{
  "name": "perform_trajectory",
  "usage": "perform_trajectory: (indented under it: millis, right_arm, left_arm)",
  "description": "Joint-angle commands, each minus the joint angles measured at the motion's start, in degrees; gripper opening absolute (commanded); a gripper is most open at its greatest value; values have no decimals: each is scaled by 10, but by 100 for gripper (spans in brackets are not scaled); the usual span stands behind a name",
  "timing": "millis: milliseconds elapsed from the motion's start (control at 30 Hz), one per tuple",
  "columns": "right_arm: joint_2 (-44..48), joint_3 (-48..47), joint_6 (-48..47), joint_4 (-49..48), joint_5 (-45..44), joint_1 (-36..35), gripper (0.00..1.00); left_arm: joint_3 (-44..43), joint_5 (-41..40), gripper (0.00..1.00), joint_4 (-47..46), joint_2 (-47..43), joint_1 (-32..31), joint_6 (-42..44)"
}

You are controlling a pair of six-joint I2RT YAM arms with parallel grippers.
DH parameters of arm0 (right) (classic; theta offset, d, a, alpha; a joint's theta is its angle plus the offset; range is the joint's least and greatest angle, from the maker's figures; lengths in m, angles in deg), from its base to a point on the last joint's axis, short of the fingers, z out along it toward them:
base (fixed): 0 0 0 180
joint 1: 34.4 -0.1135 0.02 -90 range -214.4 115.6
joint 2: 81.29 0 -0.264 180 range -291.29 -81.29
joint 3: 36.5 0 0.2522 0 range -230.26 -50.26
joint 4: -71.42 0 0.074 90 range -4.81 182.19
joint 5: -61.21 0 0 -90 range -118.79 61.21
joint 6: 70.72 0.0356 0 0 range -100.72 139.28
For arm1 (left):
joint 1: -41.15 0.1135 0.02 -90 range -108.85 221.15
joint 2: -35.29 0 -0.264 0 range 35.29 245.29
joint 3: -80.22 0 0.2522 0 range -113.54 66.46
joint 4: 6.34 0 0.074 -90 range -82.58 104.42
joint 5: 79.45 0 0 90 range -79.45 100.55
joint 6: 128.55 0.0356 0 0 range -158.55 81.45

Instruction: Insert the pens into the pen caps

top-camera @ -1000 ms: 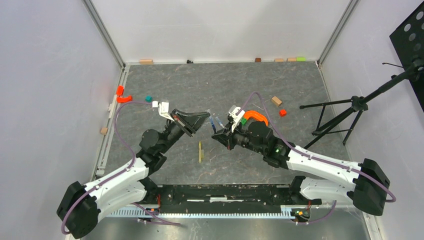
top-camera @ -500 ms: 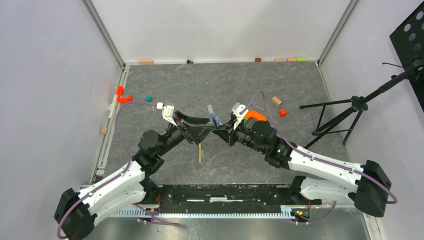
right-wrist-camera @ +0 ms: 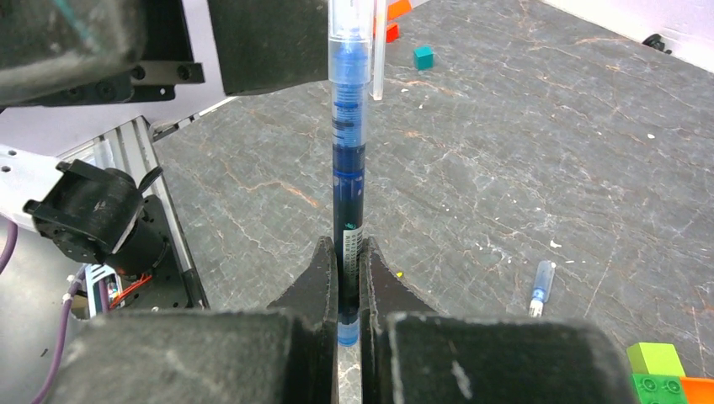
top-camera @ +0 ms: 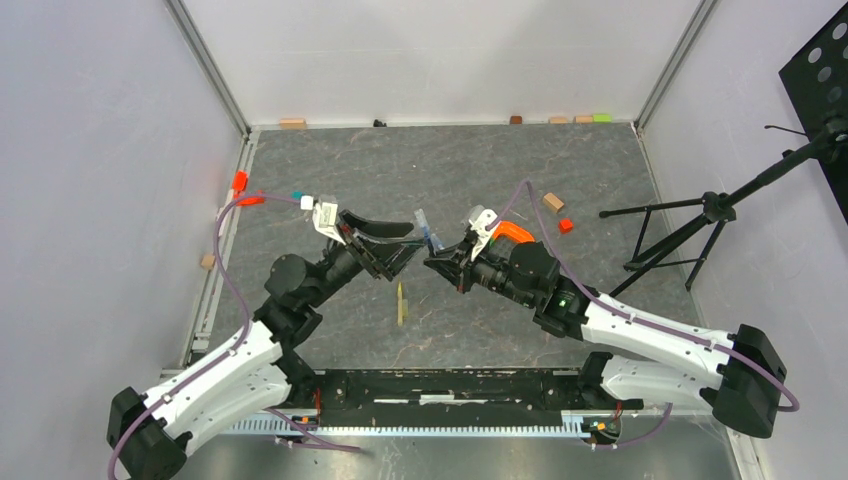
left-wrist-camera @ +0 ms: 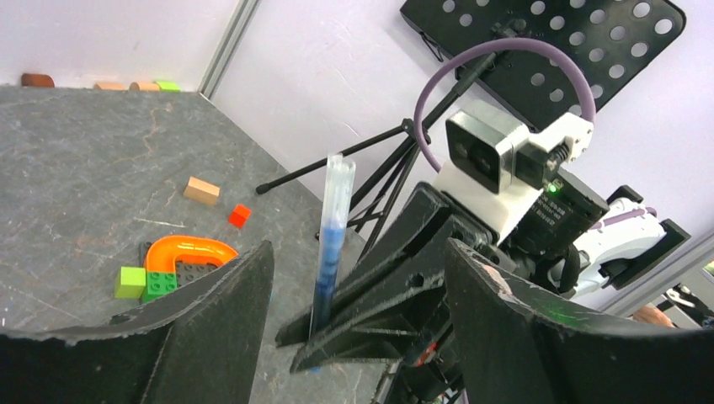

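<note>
My right gripper [right-wrist-camera: 349, 261] is shut on the lower part of a blue pen [right-wrist-camera: 348, 160], which points up and away from it. A clear pen cap [right-wrist-camera: 350, 38] sits over the pen's far end. My left gripper [left-wrist-camera: 358, 252] is open, its wide jaws standing on either side of the pen [left-wrist-camera: 330, 244] without touching it. From above, the two grippers meet tip to tip, left gripper [top-camera: 413, 241] facing right gripper [top-camera: 432, 262], with the pen [top-camera: 427, 232] between them. A pale yellow pen [top-camera: 401, 303] lies on the table just in front.
A short blue tube with a white end [right-wrist-camera: 539, 286] lies on the table. An orange arch [top-camera: 512, 231] on green blocks, a tan block [top-camera: 553, 202] and a red cube [top-camera: 566, 225] lie right of the grippers. A tripod stand [top-camera: 690, 230] is at the right, red pieces [top-camera: 242, 190] at the left.
My left gripper went from shut to open at the pen's far end and has drawn back slightly to the left. The right gripper still holds the pen.
</note>
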Motion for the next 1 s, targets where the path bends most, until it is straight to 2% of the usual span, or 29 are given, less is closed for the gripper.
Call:
perform_trajectory:
  millis: [0,333,600,967]
  right_arm:
    - [15,4,-7,-26,22,1,0]
    - [16,4,-7,-17,29,1,0]
    - [11,1,-5,-6,30,1,0]
    - [4,-8,-6,-2,34,0,0]
  left_arm:
    - [-40,12,77,-17,27,0,26]
    - [-69,34,60,-28,67,-1,36]
    - [-90,29,58,7,63,-1,64]
    - [-92,38,31,37,68,-1,89]
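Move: The cap on the upper end of the upright pen is roughly 2 cm ahead and 2 cm to the right of the left hand, at about its height. From the right hand, which holds the pen's lower end, the cap is some 8 cm up, 2 cm ahead and 1 cm left. Counted from the left hand, another pen lies on the table about 14 cm ahead, 3 cm right, and the yellow pen level with it, 4 cm left, both some 32 cm below. The left hand brings its wide-open fingers forward and right, about 2.5 cm in all, until they straddle the cap, then rises nearly 2 cm along it and eases back slightly as the wrist tips up a few degrees; the fingers narrow from wide open to about a third open without fully shutting. The right hand keeps its pinch on the pen's lower end and stays nearly in place, drifting back just under 1 cm. ##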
